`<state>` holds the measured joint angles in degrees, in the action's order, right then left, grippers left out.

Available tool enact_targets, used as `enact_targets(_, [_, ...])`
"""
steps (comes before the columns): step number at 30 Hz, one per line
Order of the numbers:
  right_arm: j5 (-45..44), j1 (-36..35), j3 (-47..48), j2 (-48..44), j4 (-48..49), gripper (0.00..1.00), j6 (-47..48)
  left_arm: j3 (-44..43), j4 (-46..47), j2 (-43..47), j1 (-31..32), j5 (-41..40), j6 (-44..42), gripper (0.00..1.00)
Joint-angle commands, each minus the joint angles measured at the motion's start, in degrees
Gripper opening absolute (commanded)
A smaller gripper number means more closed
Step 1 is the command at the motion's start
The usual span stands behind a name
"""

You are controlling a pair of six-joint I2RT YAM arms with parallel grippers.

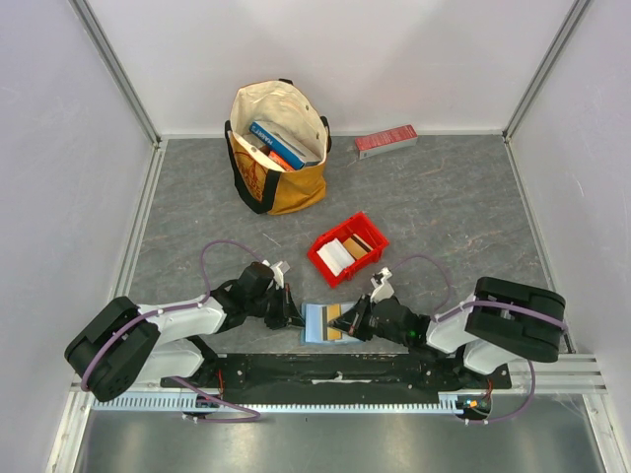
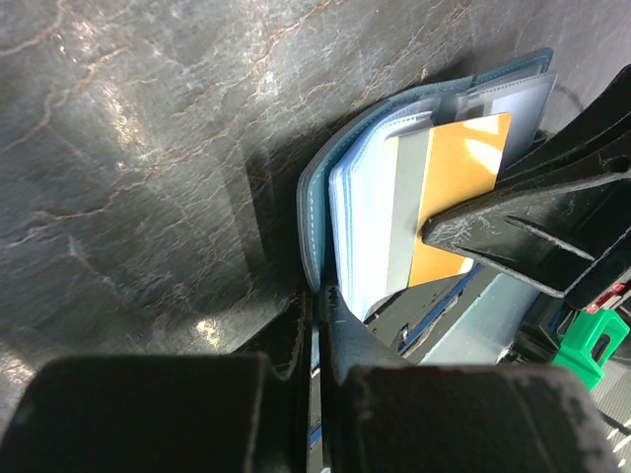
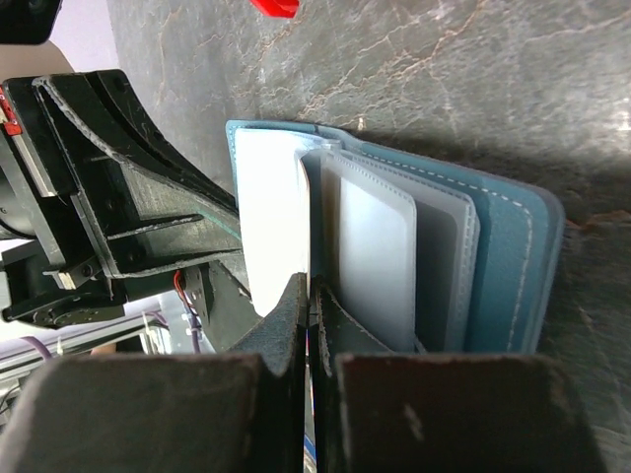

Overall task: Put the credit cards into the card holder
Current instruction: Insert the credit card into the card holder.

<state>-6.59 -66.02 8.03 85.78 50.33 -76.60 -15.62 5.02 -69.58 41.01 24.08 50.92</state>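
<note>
The teal-blue card holder [image 1: 315, 323] lies open on the grey table between my two grippers, its pale slotted pages showing [image 2: 365, 227] [image 3: 503, 256]. My left gripper [image 1: 296, 317] [image 2: 320, 301] is shut on the edge of its teal cover. A tan-orange credit card [image 1: 336, 320] [image 2: 463, 177] lies against the pages, and my right gripper [image 1: 347, 323] [image 3: 314, 291] is shut on its near edge. More credit cards, one white [image 1: 333, 256] and one tan [image 1: 355, 244], lie in the red bin [image 1: 367, 264] behind the holder.
A cream and yellow tote bag [image 1: 279, 148] with books stands at the back. A long red box [image 1: 385, 141] lies by the back wall. White walls enclose the table on three sides, and a metal rail [image 1: 552, 374] runs along the near edge.
</note>
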Motion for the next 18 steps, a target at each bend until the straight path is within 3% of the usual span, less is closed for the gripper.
enact_targets(1, [4.2, -0.2, 2.0, 3.2, 4.4, 0.00, -1.5, 0.1, -1.4, -0.4, 0.1, -2.5, -1.7, 0.02])
enact_targets(3, [4.1, -0.2, 1.8, 3.3, 4.3, 0.02, -1.5, 0.2, -1.4, -0.3, 0.2, -2.5, -1.7, 0.02])
enact_targets(6, [2.4, -0.2, 1.9, 0.3, -2.6, 0.17, -0.8, 0.4, -1.4, -0.4, 0.1, -2.5, -1.7, 0.02])
enact_targets(8, [0.1, -0.2, 3.1, -4.3, -11.0, 0.29, 1.7, 0.5, -1.5, -0.3, 0.2, -2.7, -1.7, 0.02])
enact_targets(10, [-2.6, -0.2, 5.8, -8.7, -21.6, 0.50, 4.2, 0.7, -1.6, -0.2, 0.1, -2.7, -1.8, 0.02])
enact_targets(13, [-6.1, -0.3, 9.7, -12.6, -33.3, 0.65, 7.3, 0.7, -1.6, -0.3, 0.2, -2.8, -1.8, 0.02])
enact_targets(18, [-6.2, -0.3, 12.7, -12.0, -38.5, 0.71, 9.4, 0.1, -1.6, -0.8, 0.1, -2.7, -2.1, 0.02])
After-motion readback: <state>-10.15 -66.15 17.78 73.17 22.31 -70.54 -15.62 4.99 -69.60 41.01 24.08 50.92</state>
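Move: The right hand still pinches the orange card at its outer end, already partly in the pocket of the card holder's left page. The middle of that pocket is about 4 cm to its left, level fore and aft, and some 2 cm below. The holder's right half lies about 4 cm to its right, just as low; the red box stands roughly 17 cm farther out and 3 cm right. From the left hand, the pocket is about 4 cm to the right. The right hand lets go of the orange card: after nudging about half a centimetre left, towards the pocket, the fingers spread to nearly three quarters open. It then rises about 2.5 cm, drifting a little over 1 cm forward, while the wrist tips the fingers some 10 degrees more steeply down. The left hand stays put, shut on the holder's left edge. ##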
